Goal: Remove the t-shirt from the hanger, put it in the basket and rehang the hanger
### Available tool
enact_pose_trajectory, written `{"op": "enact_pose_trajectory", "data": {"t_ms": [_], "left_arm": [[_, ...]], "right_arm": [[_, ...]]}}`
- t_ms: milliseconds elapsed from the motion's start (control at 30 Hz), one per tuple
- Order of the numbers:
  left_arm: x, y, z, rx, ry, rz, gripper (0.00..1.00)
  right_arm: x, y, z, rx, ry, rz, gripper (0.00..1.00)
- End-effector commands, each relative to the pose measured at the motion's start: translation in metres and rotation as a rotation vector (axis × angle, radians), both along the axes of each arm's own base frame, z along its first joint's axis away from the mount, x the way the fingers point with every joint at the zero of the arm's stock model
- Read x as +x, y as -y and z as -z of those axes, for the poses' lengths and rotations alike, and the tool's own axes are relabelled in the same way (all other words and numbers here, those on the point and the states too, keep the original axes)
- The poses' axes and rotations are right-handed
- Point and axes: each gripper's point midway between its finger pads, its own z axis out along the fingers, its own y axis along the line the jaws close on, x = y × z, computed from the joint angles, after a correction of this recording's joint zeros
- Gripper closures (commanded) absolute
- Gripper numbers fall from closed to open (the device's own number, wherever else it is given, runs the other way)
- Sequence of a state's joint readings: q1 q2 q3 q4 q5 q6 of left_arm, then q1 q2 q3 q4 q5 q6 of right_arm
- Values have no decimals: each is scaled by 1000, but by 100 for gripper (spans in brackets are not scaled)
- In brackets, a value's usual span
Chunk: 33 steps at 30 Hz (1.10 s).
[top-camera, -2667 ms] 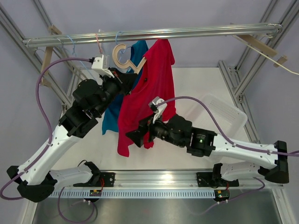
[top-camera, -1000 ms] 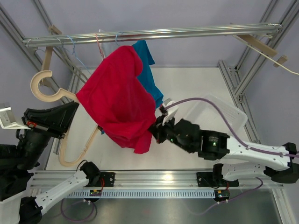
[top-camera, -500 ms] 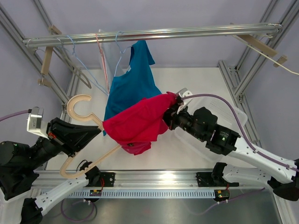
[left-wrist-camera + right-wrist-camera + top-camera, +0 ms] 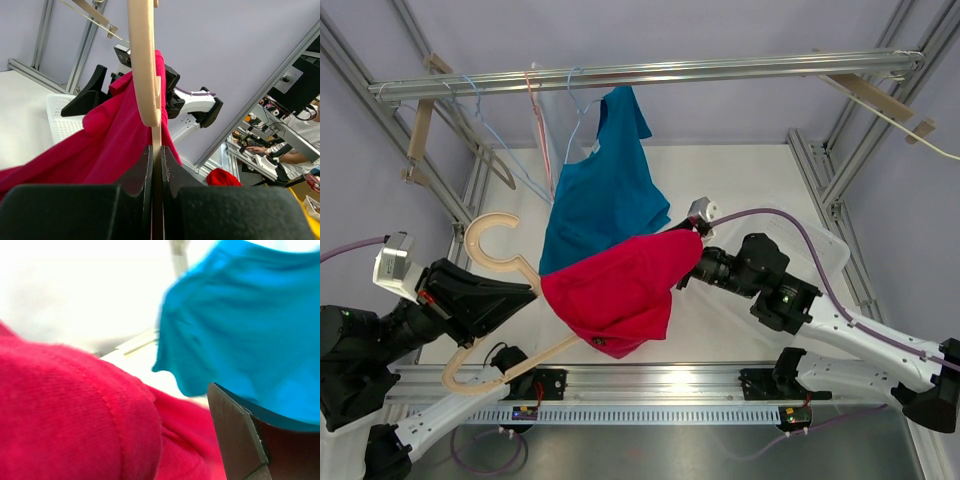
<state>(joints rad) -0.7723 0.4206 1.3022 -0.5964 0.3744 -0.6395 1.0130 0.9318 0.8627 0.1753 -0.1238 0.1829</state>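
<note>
The red t-shirt (image 4: 615, 295) hangs stretched between my two grippers, above the table. Its left part still sits on the wooden hanger (image 4: 492, 243), which is off the rail and tilted. My left gripper (image 4: 527, 291) is shut on the hanger's neck; in the left wrist view the jaws (image 4: 157, 156) clamp the wooden hanger (image 4: 144, 60), with red t-shirt cloth (image 4: 100, 145) draped over it. My right gripper (image 4: 691, 249) is shut on the shirt's right edge. In the right wrist view the red t-shirt (image 4: 75, 415) fills the jaws and hides one finger; the other finger (image 4: 240, 440) shows.
A teal t-shirt (image 4: 605, 185) hangs from the metal rail (image 4: 650, 72) just behind the red one; it also shows in the right wrist view (image 4: 250, 325). Wire hangers (image 4: 535, 110) hang on the rail's left. A white basket (image 4: 812, 245) lies at right, behind the right arm.
The hanger came off the rail and my left gripper carried it down to the near left. My right gripper stayed shut on the red shirt, which now stretches between both.
</note>
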Motion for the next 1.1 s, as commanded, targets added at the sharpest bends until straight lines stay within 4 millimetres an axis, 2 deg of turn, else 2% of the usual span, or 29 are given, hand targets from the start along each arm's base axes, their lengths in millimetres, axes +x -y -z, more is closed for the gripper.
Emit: {"op": "enact_pose_trajectory", "data": {"t_ms": [0, 133, 167, 233, 267, 333, 400, 467, 500, 567, 700, 733, 800, 833, 867, 900, 933, 1067], "left_arm": [[-9, -5, -26, -73, 58, 18, 100], [5, -16, -26, -93, 71, -92, 100], [11, -19, -26, -100, 68, -129, 100], [21, -23, -21, -92, 64, -188, 100], [24, -24, -19, -82, 71, -204, 100], [29, -22, -15, -66, 64, -218, 100], [32, -20, -13, -53, 66, -224, 100], [37, -19, -9, -44, 59, -241, 100], [39, -19, -8, -40, 59, -245, 100], [41, -17, -5, -31, 54, -250, 100], [46, -17, 3, 5, 45, -271, 100], [49, -19, 5, 15, 43, -290, 100], [49, -24, 11, 46, 39, -309, 100], [50, -25, 13, 54, 36, -316, 100], [49, -28, 14, 59, 41, -322, 100], [47, -30, 17, 69, 36, -326, 100], [47, -32, 17, 71, 36, -332, 100], [36, -42, 18, 72, 47, -330, 100]], "right_arm": [[-44, -15, -32, 107, 84, -279, 16], [-75, -13, -27, 97, 65, -442, 21], [-83, -6, -32, 114, 60, -466, 29], [-95, 1, -27, 117, 45, -506, 31], [-102, 11, -34, 139, 63, -514, 37], [-112, 19, -32, 144, 46, -540, 50], [-124, 30, -37, 160, 53, -572, 67], [-128, 35, -38, 168, 32, -576, 91], [-125, 36, -36, 167, 18, -556, 100], [-118, 37, -35, 165, 10, -507, 100], [-84, 37, -34, 148, -33, -309, 100], [-77, 40, -43, 157, -18, -263, 100], [-61, 47, -49, 155, -20, -158, 100], [-57, 53, -61, 174, 3, -123, 100], [-46, 60, -65, 182, -3, -47, 100], [-41, 63, -64, 168, -13, -11, 100], [-37, 71, -77, 189, 9, 26, 100], [-18, 87, -93, 187, 2, 171, 100]]}}
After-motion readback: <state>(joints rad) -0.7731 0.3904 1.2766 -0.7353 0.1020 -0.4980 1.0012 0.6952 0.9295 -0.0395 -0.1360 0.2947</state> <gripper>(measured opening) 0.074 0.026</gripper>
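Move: The red t-shirt I'm about to grip hangs off the hanger in my left hand. Its middle is about 10 cm back from my open right hand, 9 cm to its left and a little below. Also from my right hand, the hanger's middle is roughly 31 cm left and 15 cm back, and the blue shirt on the rail is some 14 cm ahead and 14 cm left. From my left hand, the t-shirt's middle is about 17 cm to the right, level fore and aft. I sweep my right hand back about 11 cm along the red t-shirt's right side, drifting right and up, while its open fingers shut and pinch the cloth there. Still gripping, I carry it some 7 cm forward again, then right and up, away from the hanger. My left hand keeps hold of the hanger, easing forward about 5 cm and sinking, and turns some 15 degrees counter-clockwise. ##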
